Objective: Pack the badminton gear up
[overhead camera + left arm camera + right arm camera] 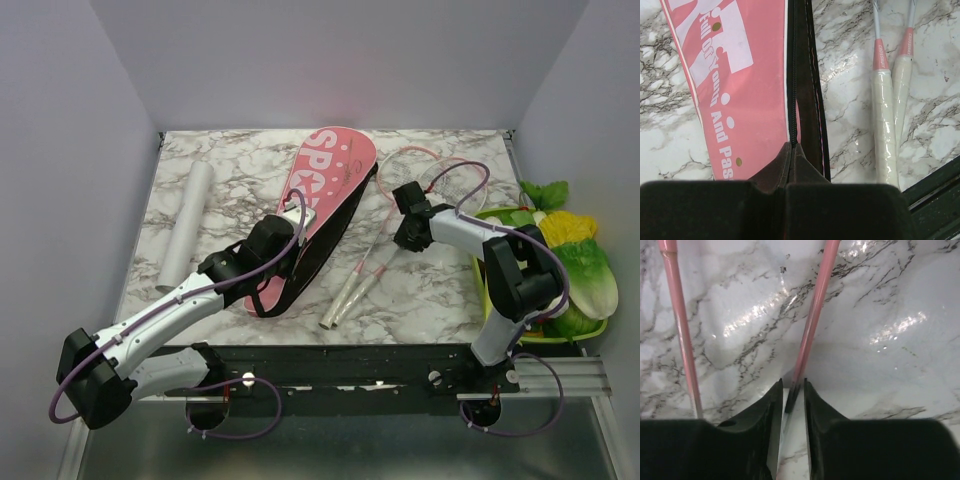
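Note:
The pink racket-shaped bag point(330, 180) point(740, 90) with white lettering lies diagonally across the marble table. My left gripper point(292, 222) point(792, 146) is shut on the bag's black zipped edge near its narrow end. Two slim rackets point(352, 285) lie right of the bag, their white handles point(885, 125) pointing at the near edge. My right gripper point(405, 200) point(793, 385) is low over the table and closing, nearly shut, its jaws astride one pink racket shaft point(815, 315) with a small gap on each side. The second shaft point(680, 330) runs to its left. A white tube point(188, 222) lies at the far left.
Green and yellow toy vegetables point(575, 255) fill a tray point(478, 278) at the right edge, close to the right arm's elbow. Grey walls close in the table on three sides. A black rail point(380, 360) runs along the near edge.

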You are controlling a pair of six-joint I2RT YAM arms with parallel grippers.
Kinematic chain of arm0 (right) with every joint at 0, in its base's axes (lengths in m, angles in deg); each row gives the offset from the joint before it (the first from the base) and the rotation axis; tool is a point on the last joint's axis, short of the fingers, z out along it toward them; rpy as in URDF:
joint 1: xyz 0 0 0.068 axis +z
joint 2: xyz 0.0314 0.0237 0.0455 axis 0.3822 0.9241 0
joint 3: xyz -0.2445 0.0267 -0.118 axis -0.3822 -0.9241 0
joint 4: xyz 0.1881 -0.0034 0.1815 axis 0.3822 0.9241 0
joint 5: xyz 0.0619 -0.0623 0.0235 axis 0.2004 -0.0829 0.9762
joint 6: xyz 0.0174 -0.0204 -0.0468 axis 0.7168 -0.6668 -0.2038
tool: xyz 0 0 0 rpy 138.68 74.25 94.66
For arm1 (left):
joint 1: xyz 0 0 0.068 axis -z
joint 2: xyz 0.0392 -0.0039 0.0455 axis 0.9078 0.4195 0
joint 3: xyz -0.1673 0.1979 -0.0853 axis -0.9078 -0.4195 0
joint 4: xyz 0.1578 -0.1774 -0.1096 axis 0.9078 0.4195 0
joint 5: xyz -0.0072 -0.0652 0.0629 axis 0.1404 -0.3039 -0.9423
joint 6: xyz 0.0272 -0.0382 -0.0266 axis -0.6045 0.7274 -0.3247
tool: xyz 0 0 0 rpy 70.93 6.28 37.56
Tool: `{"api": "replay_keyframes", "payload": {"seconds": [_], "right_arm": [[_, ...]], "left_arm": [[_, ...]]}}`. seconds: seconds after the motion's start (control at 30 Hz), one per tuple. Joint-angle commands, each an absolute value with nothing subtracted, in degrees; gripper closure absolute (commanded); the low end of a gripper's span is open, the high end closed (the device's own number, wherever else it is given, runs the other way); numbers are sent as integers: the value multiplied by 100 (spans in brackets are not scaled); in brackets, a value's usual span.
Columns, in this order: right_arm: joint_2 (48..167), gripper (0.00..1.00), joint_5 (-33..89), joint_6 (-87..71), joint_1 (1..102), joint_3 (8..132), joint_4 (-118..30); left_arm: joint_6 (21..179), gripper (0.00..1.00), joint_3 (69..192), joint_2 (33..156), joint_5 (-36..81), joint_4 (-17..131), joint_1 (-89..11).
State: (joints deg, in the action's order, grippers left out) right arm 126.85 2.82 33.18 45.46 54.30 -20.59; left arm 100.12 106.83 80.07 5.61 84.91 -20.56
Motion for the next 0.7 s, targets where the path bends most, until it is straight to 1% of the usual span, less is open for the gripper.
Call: {"api": "replay_keyframes", "payload": {"seconds": [0.0,0.03,0.07,0.2,0.33,0.53,0.67], "right_arm": [[12834,86,155,3337,4471,5406,-1948],[12799,94,164,3318,4471,5397,-1948],[12772,99,129,3318,4471,5388,-1957],[12491,99,-29,3152,4462,5309,-1887],[11878,99,-74,2950,4471,5152,-1799],[10954,100,234,2502,4523,4817,-1676],[10452,100,663,2071,4821,4790,-1334]], "left_arm": [[9973,100,10653,7854,443,8359,-2064],[9973,100,10644,7854,443,8350,-2064],[9973,100,10644,7845,434,8358,-2064],[9973,100,10644,7880,434,8359,-2064],[9999,100,10644,7871,478,8341,-2072],[10061,100,10635,7775,548,8262,-2064],[10113,100,10635,7713,540,8148,-2073]]}}
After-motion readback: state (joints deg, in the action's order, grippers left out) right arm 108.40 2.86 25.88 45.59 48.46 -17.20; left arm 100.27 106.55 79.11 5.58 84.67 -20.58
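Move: Your right gripper stands half open astride the upper shaft of the right-hand racket, which lies just below the finger pads; that racket's grip is roughly 16 cm back and 12 cm left. The left-hand racket's shaft runs about 8 cm to the left, and the bag's middle is some 25 cm left and 7 cm ahead. From the left gripper, shut at the open bag's edge, the targeted shaft is about 29 cm right, 10 cm ahead and 14 cm lower. Shut the right gripper on the racket's shaft, pinching it between the fingertips while easing about a centimetre right. Then lift it some 7 cm off the table, drawing back about 3 cm and letting the fingertips tilt slightly forward, with a small counter-clockwise turn. Keep the left gripper closed and still at the bag's edge. ##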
